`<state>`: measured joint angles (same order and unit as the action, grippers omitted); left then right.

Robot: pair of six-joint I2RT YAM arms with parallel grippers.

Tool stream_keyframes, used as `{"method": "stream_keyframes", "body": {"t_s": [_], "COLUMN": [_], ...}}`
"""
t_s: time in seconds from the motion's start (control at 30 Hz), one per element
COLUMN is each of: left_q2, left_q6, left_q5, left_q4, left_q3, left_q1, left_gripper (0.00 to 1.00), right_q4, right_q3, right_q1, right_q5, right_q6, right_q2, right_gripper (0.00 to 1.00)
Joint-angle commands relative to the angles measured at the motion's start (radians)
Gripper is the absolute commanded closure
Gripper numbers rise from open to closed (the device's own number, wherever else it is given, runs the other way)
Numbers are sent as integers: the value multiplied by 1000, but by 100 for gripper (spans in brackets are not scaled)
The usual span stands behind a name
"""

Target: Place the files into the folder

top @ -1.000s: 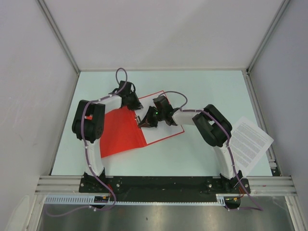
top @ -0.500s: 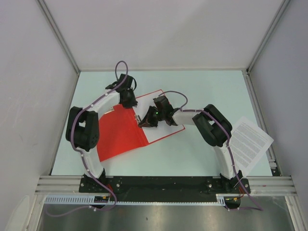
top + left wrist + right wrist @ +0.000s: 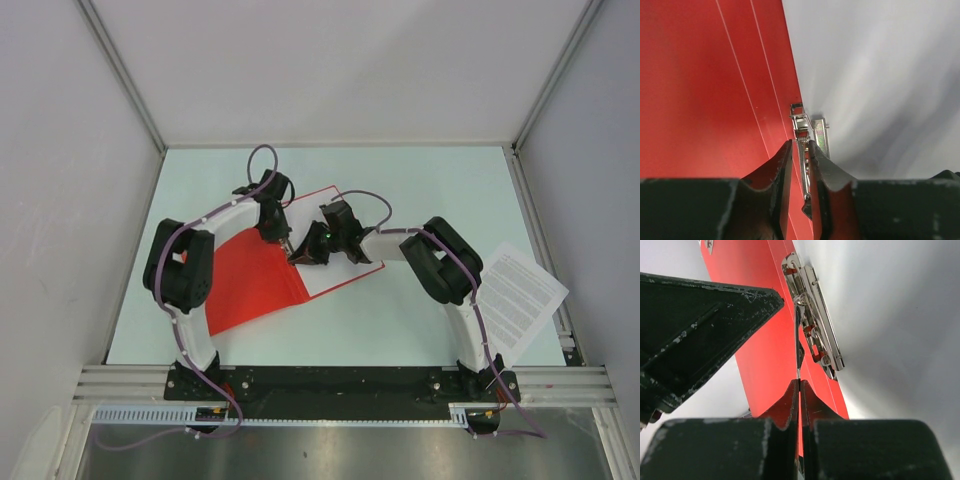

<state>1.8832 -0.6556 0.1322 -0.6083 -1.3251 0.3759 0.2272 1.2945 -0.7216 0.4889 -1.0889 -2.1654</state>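
Note:
The red folder lies open mid-table, with a white file sheet on its right half. More files lie at the table's right edge. A metal clip sits along the spine. My left gripper straddles the clip's raised lever, its jaws a narrow gap apart. My right gripper is shut, and the thin lever runs into its fingertip seam. The two grippers nearly touch.
White walls with metal rails enclose the table on three sides. The sheets on the right overhang the rail beside the right arm's elbow. The left arm's elbow hangs over the folder's left cover.
My left gripper swung from the folder's back edge forward to the clip, beside the right gripper. Its elbow shifted. The right arm stayed put.

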Motion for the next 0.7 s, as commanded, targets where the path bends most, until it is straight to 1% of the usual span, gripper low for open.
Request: {"method": "stream_keyframes", "body": {"t_s": [0.0,0.37,0.5,0.6,0.63,0.67], "left_q2": [4,54,79,108,116,134], "left_q6": [-38,-38,-27,13,40,51], "left_q5": [47,52,78,90,90,90], "left_q4": [27,47,50,42,30,27], "left_q3": [0,0,-2,-10,-23,-29], "left_q1": [0,-6,-12,-19,-19,-19], "left_gripper": [77,78,85,95,100,100], "right_q4": [-98,-78,-89,-133,-144,-155], "right_q3": [-47,-66,-67,-67,-69,-66], "right_q1": [28,31,31,39,42,44], "right_q5": [-96,-90,-93,-119,-127,-133], "right_q6": [37,29,41,96,113,148], "right_q2": [-24,-17,-19,-16,-16,-16], "right_gripper": [100,100,100,100,100,100]}}
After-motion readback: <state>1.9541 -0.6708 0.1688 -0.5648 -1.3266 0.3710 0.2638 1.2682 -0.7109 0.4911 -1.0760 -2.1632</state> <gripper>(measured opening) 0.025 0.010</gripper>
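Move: The far end of the folder's metal clip is about 3 cm below the left hand and roughly 1 cm ahead, with no sideways offset. The files' middle lies some 10 cm to the left hand's right, level with it, and the red cover's middle about 9 cm left and 7 cm back. From the right hand, already pinching a thin metal lever at the clip's near side, that far end is around 5 cm ahead, 1 cm left and slightly lower. The clip's far end is met by the left hand, which sinks about 2.5 cm onto it with barely a centimetre of forward drift, the fingers still pointing steeply down and slightly forward. Near the bottom its partly open fingertips shut at the thin metal there. The right hand, fingers shut, keeps its pinch on the lever and stays in place. ##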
